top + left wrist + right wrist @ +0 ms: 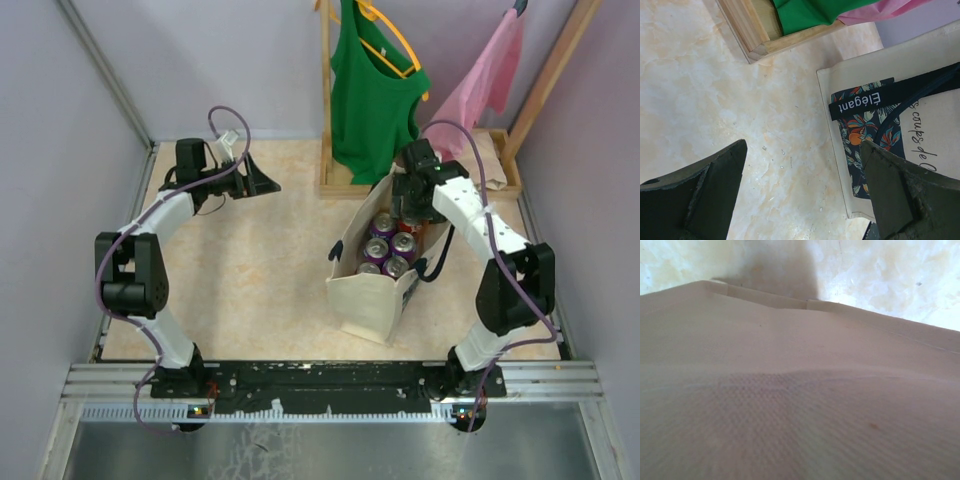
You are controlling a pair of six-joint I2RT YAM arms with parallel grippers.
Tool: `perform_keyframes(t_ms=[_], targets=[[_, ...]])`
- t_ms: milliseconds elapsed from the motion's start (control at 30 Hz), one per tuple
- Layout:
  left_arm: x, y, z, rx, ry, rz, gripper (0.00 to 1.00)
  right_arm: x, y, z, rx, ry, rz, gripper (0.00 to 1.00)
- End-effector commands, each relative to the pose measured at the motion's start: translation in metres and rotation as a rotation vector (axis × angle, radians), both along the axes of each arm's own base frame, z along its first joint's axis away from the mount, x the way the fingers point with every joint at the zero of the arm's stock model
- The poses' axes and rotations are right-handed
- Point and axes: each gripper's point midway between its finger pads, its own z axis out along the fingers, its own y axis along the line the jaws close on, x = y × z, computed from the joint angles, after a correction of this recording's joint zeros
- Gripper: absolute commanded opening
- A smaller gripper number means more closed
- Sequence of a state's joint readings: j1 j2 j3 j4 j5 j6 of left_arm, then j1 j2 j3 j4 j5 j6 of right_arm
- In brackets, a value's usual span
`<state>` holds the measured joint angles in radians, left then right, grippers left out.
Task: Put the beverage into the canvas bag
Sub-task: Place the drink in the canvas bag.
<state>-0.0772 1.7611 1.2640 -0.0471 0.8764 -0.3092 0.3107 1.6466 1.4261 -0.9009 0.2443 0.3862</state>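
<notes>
The cream canvas bag (372, 297) stands open right of the table's middle, with dark straps hanging off its side. Several beverage cans (379, 247) stand upright inside, mostly purple, with one red can (411, 226) at the far end. My right gripper (410, 208) dips into the bag's far end just above that red can, and its fingertips are hidden. The right wrist view shows the bag's canvas (800, 390) up close, with the table top beyond it. My left gripper (262, 185) hovers open over bare table at the far left, holding nothing. Its fingers (705, 190) frame mostly bare table, with the bag's printed side (935, 135) off to the right.
A wooden rack base (345, 185) stands behind the bag, with a green tank top (370, 100) and a pink garment (485, 80) hanging above. The rack's corner (755, 35) shows in the left wrist view. Grey walls close in the table on three sides.
</notes>
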Motion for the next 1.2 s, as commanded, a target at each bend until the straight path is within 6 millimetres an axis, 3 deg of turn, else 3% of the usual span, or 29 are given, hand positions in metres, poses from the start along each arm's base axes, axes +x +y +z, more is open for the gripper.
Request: perform_keyframes(t_ms=[0,133,200,300,467,600,933,1167], targets=[[-0.006,-0.007,0.018,-0.012,-0.055,-0.033,1.0,0.009,-0.008,0.05,0.003,-0.126,-0.022,0.78],[-0.006,-0.009,0.019,-0.012,-0.058,-0.036,1.0,0.009,-0.008,0.055,0.013,-0.14,-0.026,0.77],[-0.006,-0.008,0.019,-0.013,-0.059,-0.035,1.0,0.009,-0.007,0.057,0.019,-0.146,-0.027,0.72],[-0.007,-0.009,0.018,-0.013,-0.055,-0.038,1.0,0.008,-0.007,0.055,0.018,-0.139,-0.031,0.57],[-0.007,-0.009,0.019,-0.014,-0.059,-0.04,1.0,0.006,-0.004,0.04,0.028,-0.109,-0.027,0.24],[-0.008,-0.009,0.018,-0.013,-0.056,-0.039,1.0,0.004,-0.004,0.027,0.025,-0.082,-0.026,0.08],[-0.009,-0.008,0.017,-0.008,-0.054,-0.038,1.0,0.0,-0.001,-0.02,0.023,-0.006,-0.014,0.04],[-0.01,-0.008,0.016,-0.001,-0.054,-0.038,1.0,0.003,0.002,-0.035,0.023,0.02,-0.011,0.03]])
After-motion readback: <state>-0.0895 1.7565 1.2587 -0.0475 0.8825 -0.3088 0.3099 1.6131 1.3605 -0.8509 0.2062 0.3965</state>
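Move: The red can stands in the bag almost under the open right fingers, about 1 cm back and 1 cm left, its middle some 7 cm below the hand. A purple can is roughly 2 cm back and 7 cm left of the hand, another 6 cm back and 3 cm left, and a third 7 cm back and 8 cm left, all at that same depth. From the idle left hand the red can is about 30 cm right, 9 cm back and 11 cm lower. The right hand, its fingers already open around the top of the red can, rises about 2 cm straight up off it and shuts the fingers almost fully while hovering there. It then comes back down some 3 cm, easing less than a centimetre back towards the base with the wrist angle nearly unchanged, and stays low with the closed fingertips bearing on the top of the red can, as if to seat it. ##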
